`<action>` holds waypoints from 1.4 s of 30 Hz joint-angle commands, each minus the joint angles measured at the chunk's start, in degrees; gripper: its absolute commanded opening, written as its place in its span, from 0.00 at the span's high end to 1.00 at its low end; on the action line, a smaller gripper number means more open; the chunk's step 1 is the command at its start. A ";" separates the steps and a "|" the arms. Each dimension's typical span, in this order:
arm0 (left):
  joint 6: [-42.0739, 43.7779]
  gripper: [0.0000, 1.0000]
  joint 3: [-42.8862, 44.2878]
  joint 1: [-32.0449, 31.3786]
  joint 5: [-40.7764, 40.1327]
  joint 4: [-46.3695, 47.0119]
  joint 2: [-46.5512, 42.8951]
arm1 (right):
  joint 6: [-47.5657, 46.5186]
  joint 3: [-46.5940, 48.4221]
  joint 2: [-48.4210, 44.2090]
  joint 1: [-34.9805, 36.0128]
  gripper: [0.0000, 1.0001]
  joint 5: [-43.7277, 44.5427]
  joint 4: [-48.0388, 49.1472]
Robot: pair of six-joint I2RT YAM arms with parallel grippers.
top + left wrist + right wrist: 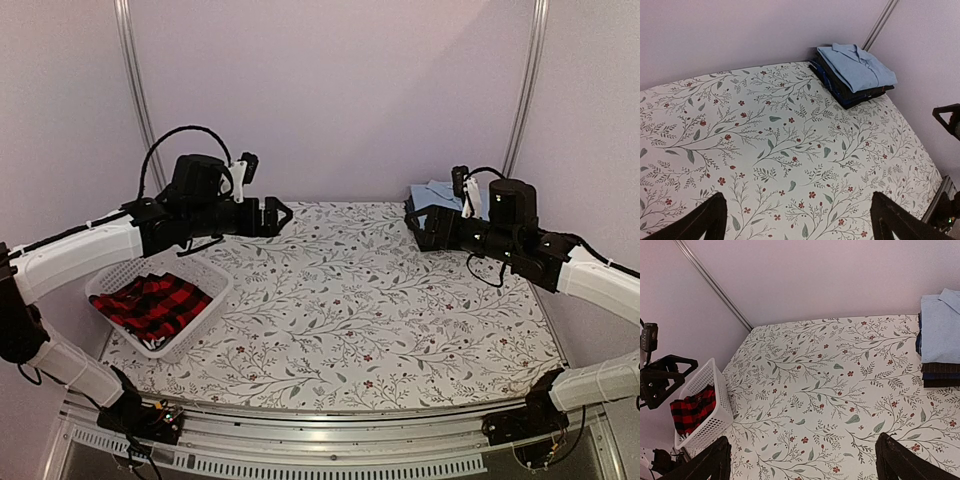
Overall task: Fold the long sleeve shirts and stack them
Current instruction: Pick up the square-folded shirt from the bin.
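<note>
A red-and-black check shirt [155,303] [690,410] lies crumpled in a white mesh basket [196,330] [715,400] at the table's left side. A stack of folded long sleeve shirts sits in the back right corner, with a light blue one [857,67] [432,193] [940,327] on top of dark ones [852,95] [940,374]. My left gripper [275,216] [800,217] hovers open above the table just past the basket, nothing between its fingers. My right gripper [415,224] [802,460] hovers open in front of the stack, also holding nothing.
A floral cloth [340,300] covers the table. Pale walls with metal corner posts [135,90] close in the back and sides. The arm bases stand at the near edge.
</note>
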 commanded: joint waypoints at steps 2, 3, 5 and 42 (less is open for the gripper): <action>1.23 0.00 0.20 -0.70 -0.78 1.00 -1.83 | -0.61 1.62 -1.01 0.36 0.01 1.25 0.69; 1.29 0.00 0.11 -0.71 -0.90 1.02 -1.91 | -0.60 1.55 -1.01 0.35 0.01 1.25 0.66; 1.29 0.00 -0.07 -0.68 -1.17 1.04 -2.18 | -0.60 1.53 -0.92 0.40 0.01 1.25 0.54; -1.98 0.00 -4.57 2.50 -12.94 -10.21 -11.86 | -6.06 2.34 -1.16 0.34 0.01 0.83 -1.34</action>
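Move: Some 29 cm to the left hand's left, 9 cm back and 22 cm below lies the black-and-red plaid shirt, folded in the white bin, whose middle is about 28 cm left, 9 cm back and 22 cm down. The blue-topped stack stands far off on the other side, roughly 35 cm right and 14 cm ahead, 21 cm lower. From the right hand the plaid shirt is about 54 cm left, 6 cm back and 23 cm down. Easing up by about 2 cm first, the empty left hand then swings left towards the bin and the plaid shirt, gathering speed to some 5.5 cm with a slight draw back, still high over the table. The wrist turns about 10 degrees counter-clockwise; the fingers stay wide open and touch nothing. ##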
